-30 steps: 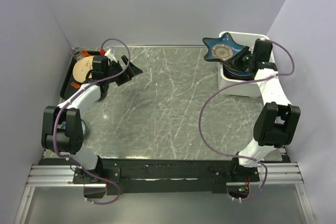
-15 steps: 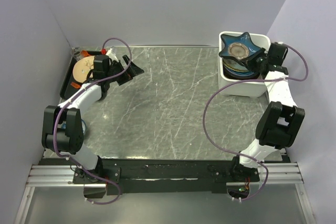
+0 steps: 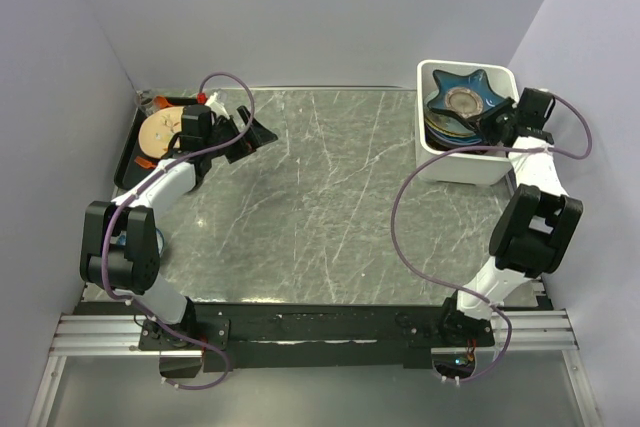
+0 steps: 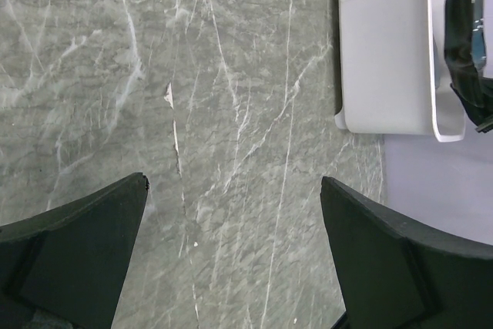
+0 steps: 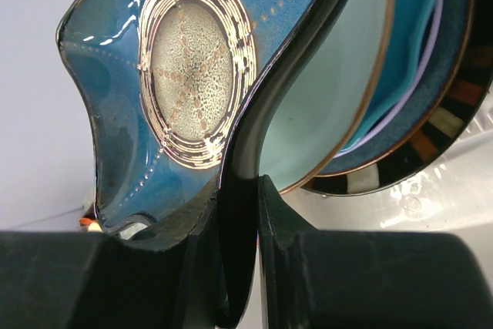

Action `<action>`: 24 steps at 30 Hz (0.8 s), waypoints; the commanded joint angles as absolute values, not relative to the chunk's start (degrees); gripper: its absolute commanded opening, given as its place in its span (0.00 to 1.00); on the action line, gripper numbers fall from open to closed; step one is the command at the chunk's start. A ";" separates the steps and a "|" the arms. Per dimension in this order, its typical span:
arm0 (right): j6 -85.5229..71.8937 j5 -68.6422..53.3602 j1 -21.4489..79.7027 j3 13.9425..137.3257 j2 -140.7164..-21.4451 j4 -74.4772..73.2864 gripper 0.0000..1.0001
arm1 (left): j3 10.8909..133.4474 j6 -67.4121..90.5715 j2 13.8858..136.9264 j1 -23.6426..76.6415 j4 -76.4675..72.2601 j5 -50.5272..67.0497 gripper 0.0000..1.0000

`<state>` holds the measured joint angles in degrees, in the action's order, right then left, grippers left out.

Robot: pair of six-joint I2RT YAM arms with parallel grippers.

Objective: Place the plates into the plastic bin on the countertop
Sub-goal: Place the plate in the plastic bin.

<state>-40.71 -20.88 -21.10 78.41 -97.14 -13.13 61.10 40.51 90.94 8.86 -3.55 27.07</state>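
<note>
A blue star-shaped plate with a cream centre sits tilted inside the white plastic bin at the back right of the countertop. My right gripper is shut on its dark rim. Below the star plate lie stacked plates: a pale teal one and a dark one with a striped rim. My left gripper stands open and holds nothing, beside a cream plate at the back left.
The cream plate lies on a flat black tray against the left wall. Pale lavender walls close in the back and both sides. The left wrist view looks across the veined countertop to the bin.
My right gripper has carried the star plate rightward from the bin's left edge and lowered it into the bin over the stack. The left arm has not moved.
</note>
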 commanded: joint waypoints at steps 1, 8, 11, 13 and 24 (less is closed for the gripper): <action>-42.01 -23.12 -21.09 80.77 -96.94 -4.39 0.02 | 62.93 39.02 90.88 9.23 -4.39 26.72 0.99; -41.57 -22.06 -21.09 79.89 -97.91 -5.27 0.13 | 62.84 38.85 90.70 9.32 -4.04 26.63 0.99; -41.31 -21.97 -21.09 80.24 -98.70 -6.85 0.21 | 62.67 38.76 90.53 9.40 -4.13 26.46 0.99; -41.22 -21.19 -21.09 79.89 -98.88 -7.38 0.31 | 62.58 38.85 90.53 9.40 -4.22 26.54 0.99; -39.64 -20.13 -21.09 77.97 -98.44 -10.20 0.62 | 62.23 38.76 89.65 9.49 -3.61 25.93 0.99</action>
<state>-40.80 -20.58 -21.04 78.43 -100.47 -11.31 61.10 39.97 90.94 9.17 -3.51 26.59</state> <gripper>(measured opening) 0.583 0.993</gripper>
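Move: The right hand holds the blue star plate by its near right edge; the plate's middle is about 5 cm ahead and 6 cm left, roughly level. The plate stack aimed for in the bin lies about 8 cm left, level front to back, some 6 cm below. The bin's middle is about 2 cm ahead, 6 cm left and 9 cm lower. From the idle left hand, the stack is roughly 3 cm ahead, 45 cm right and 4 cm below. Down first, about 3 cm and slowing as it goes, the right hand lowers the pinched star plate into the bin towards the stack, its fingers tipping down slightly. Near the bottom the fingers spread to a bit over half open and let go of the plate's edge, and the hand eases up and forward by under a centimetre, still beside the plate. ##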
